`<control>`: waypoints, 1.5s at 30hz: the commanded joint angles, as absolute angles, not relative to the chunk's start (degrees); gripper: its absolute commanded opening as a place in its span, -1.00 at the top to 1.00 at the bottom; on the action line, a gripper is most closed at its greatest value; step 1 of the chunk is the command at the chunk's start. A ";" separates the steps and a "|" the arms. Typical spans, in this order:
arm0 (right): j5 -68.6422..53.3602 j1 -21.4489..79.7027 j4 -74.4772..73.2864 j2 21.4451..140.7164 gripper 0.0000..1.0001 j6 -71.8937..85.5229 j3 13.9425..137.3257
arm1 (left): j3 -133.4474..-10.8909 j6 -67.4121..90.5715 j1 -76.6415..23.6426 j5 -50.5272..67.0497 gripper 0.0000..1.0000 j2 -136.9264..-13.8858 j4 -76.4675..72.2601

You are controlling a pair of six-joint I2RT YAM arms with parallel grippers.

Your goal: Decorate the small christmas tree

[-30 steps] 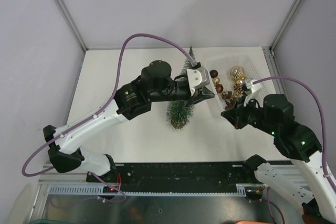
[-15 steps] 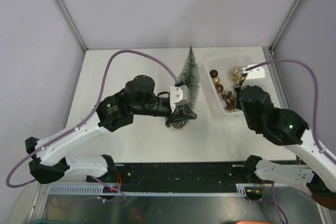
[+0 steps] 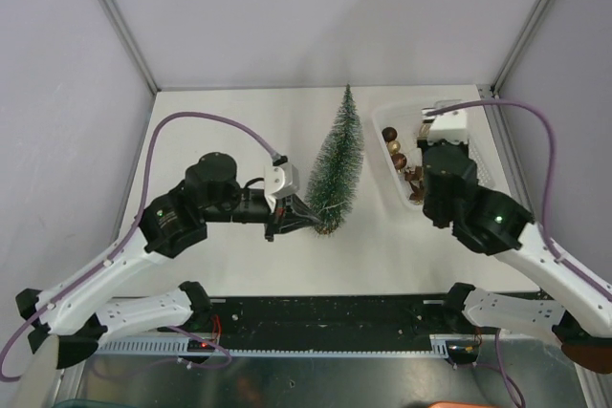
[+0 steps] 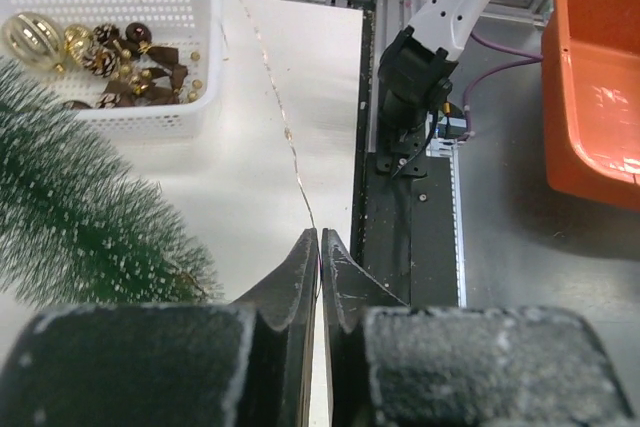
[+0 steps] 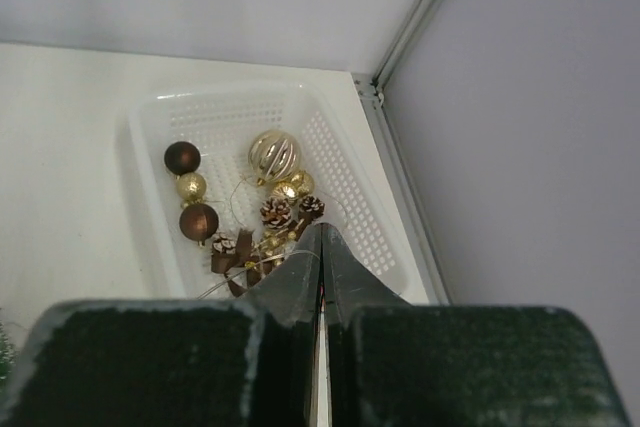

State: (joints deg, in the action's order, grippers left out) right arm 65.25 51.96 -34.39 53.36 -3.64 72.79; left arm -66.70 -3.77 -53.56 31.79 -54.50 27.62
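Note:
The small christmas tree (image 3: 339, 164), a dark green frosted cone, stands mid-table; its bristles fill the left of the left wrist view (image 4: 80, 217). My left gripper (image 3: 314, 222) hangs high beside the tree, shut on a thin wire string (image 4: 285, 127) that runs from its tips (image 4: 319, 237) up past the white basket (image 4: 150, 117). My right gripper (image 5: 322, 232) hangs over the basket (image 5: 345, 177), shut, with the same fine wire (image 5: 250, 277) leading off left from its tips. Brown and gold baubles (image 5: 200, 219) and pine cones (image 5: 277, 212) lie in the basket.
The basket (image 3: 397, 193) stands at the table's right, close to the side frame post (image 3: 492, 102). A black rail (image 3: 325, 317) runs along the near edge. An orange bin (image 4: 590, 87) sits beyond the right arm's base (image 4: 420, 77), off the table.
My left arm pulled back from the basket, across the tree, and a little lower. My right arm swung up over the basket. The tree shows in full now.

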 commanded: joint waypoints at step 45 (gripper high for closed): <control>70.53 85.91 65.67 68.89 1.00 -86.24 57.63 | -67.64 6.07 -40.97 31.46 0.84 -44.42 20.31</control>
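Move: The tree stands upright with its middle some 22 cm to the right hand's left, about 2 cm farther out and 15 cm lower. The basket of ornaments is about 22 cm ahead of that hand, 6 cm to its right and 36 cm down, its brown baubles about 24 cm straight ahead at much the same depth. From the left hand, the tree is roughly 14 cm ahead, 3 cm right and 10 cm lower. Still pinching the thin gold wire, the right hand leaves its place near the basket and sweeps some 18 cm left to the upper part of the tree, first edging forward and rising about 9 cm, then drawing back on the robot's side of the tree and sinking a little as the fingers tip up and turn about 25 degrees counter-clockwise. The left hand, also keeping its pinch on the wire, swings about 5 cm left and 4 cm forward, turns counter-clockwise some 15 degrees and late on lifts about 4 cm, ending to the left of the tree. ##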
